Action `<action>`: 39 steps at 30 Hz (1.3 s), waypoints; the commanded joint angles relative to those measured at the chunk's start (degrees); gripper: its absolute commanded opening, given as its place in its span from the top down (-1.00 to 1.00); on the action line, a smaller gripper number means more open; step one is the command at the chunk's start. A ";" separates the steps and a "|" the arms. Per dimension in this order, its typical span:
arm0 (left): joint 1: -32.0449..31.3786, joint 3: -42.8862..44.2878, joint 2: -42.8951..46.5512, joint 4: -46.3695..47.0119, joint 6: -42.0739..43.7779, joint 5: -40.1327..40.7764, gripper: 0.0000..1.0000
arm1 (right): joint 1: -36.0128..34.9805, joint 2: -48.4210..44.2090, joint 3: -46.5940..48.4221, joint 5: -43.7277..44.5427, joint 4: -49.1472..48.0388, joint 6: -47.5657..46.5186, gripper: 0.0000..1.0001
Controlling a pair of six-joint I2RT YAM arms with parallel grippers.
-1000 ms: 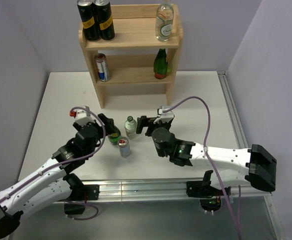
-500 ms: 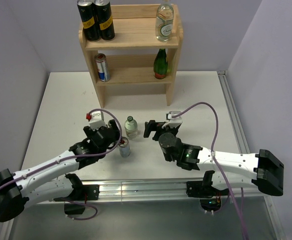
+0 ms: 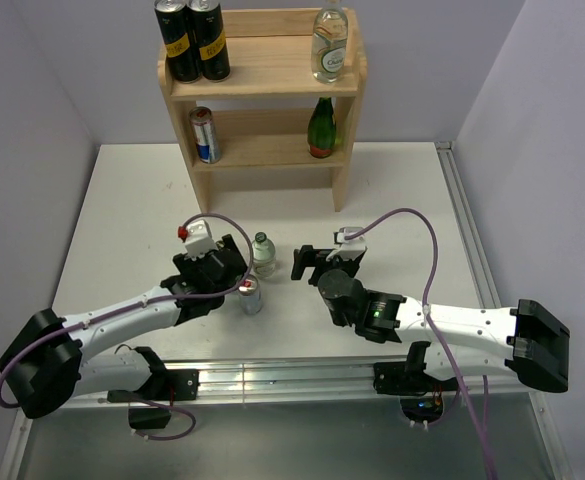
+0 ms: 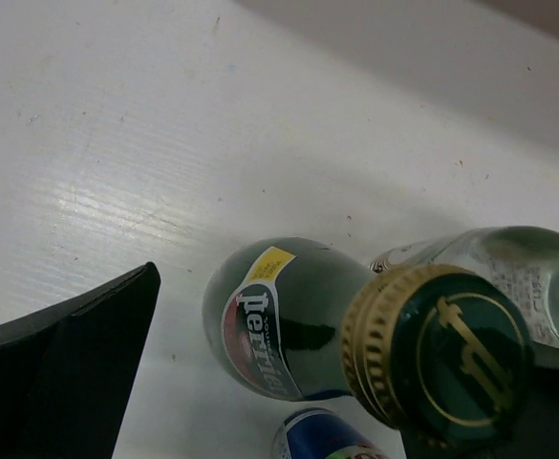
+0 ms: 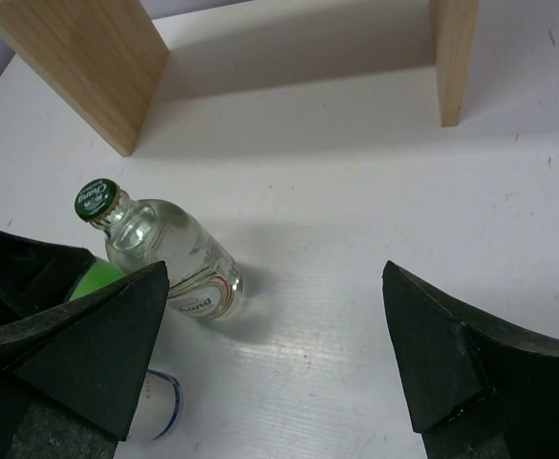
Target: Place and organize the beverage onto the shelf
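Observation:
The pale wood shelf (image 3: 262,80) stands at the back and holds two black cans (image 3: 192,40), a clear bottle (image 3: 330,45), a blue-silver can (image 3: 205,135) and a green bottle (image 3: 321,128). On the table stand a clear bottle (image 3: 262,254) (image 5: 169,258) and a small can (image 3: 250,296) (image 5: 155,406). A green Perrier bottle (image 4: 284,320) with a gold-rimmed cap sits between the jaws of my open left gripper (image 3: 234,264) (image 4: 346,325), its cap close to the right finger. My right gripper (image 3: 307,262) (image 5: 274,277) is open and empty, just right of the clear bottle.
The shelf's side panels (image 5: 78,57) reach the table behind the loose drinks. The three table drinks stand tightly together between the two grippers. A metal rail (image 3: 272,375) runs along the near table edge, and walls close in both sides.
My left gripper has come down until its open jaws straddle the green Perrier bottle. My right gripper has drawn back slightly to the right. Both stayed open.

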State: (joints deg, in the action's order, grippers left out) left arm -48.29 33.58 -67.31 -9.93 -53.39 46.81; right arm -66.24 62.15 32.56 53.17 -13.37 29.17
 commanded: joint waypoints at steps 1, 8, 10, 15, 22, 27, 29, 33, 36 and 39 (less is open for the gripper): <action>1.97 0.87 -0.54 -3.42 -4.08 1.27 -0.99 | -0.38 -1.42 -0.12 2.38 -0.61 1.33 -1.00; 3.64 1.83 -0.28 -8.96 -9.98 5.04 -0.99 | -0.38 -0.89 -0.13 2.29 -0.96 1.24 -1.00; 3.73 1.93 -0.80 -8.10 -9.47 5.23 -0.99 | -0.38 -0.36 -0.04 2.03 -1.14 1.33 -1.00; 3.73 -0.18 -2.56 0.25 -4.02 -0.04 -0.99 | -0.38 0.43 -0.30 1.68 -1.05 1.77 -1.00; 3.47 -7.11 -3.97 11.67 -2.69 -2.95 -0.98 | -0.47 -0.71 -2.41 2.03 -0.87 2.91 -1.00; 2.51 -7.92 -6.51 14.94 -1.81 -0.76 -0.97 | -0.47 -1.15 -3.29 2.12 -0.87 3.61 -1.00; 2.15 -7.48 -7.83 14.94 -2.07 0.30 -0.97 | -0.38 -1.24 -3.46 1.94 -1.05 3.70 -1.00; 0.40 -6.34 -12.13 16.70 -1.55 3.99 -0.96 | -0.38 -1.33 -3.90 1.68 -1.66 3.79 -1.00; -1.36 -5.03 -14.86 17.84 -0.84 7.94 -0.95 | -0.38 -1.24 -4.17 1.68 -1.75 3.97 -1.00; -3.20 -2.83 -17.67 13.98 -4.35 13.55 -0.93 | -0.38 -1.33 -4.52 1.68 -1.84 4.14 -1.00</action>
State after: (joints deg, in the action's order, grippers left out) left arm -49.82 28.62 -82.28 7.25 -56.53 54.98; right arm -66.24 62.17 29.04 53.32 -13.17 31.94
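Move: The green bottle stands just off the left hand, about 2 cm ahead and 2 cm to its right, its middle some 2 cm lower. The clear bottle is roughly 6 cm ahead and 9 cm right of that hand, the silver can about 4 cm back and 7 cm right, middle some 4 cm lower. From the right hand the green bottle lies about 18 cm left, 4 cm ahead and 11 cm below. Down around the green bottle goes the left hand, its fingers staying wide open and no grip yet: it first swings some 3 cm left, turning a little counter-clockwise, then comes back right while sinking about 5 cm and easing slightly forward, to bring the bottle's body between the fingers. The right hand, empty and open, sinks about 2.5 cm off to the side. ##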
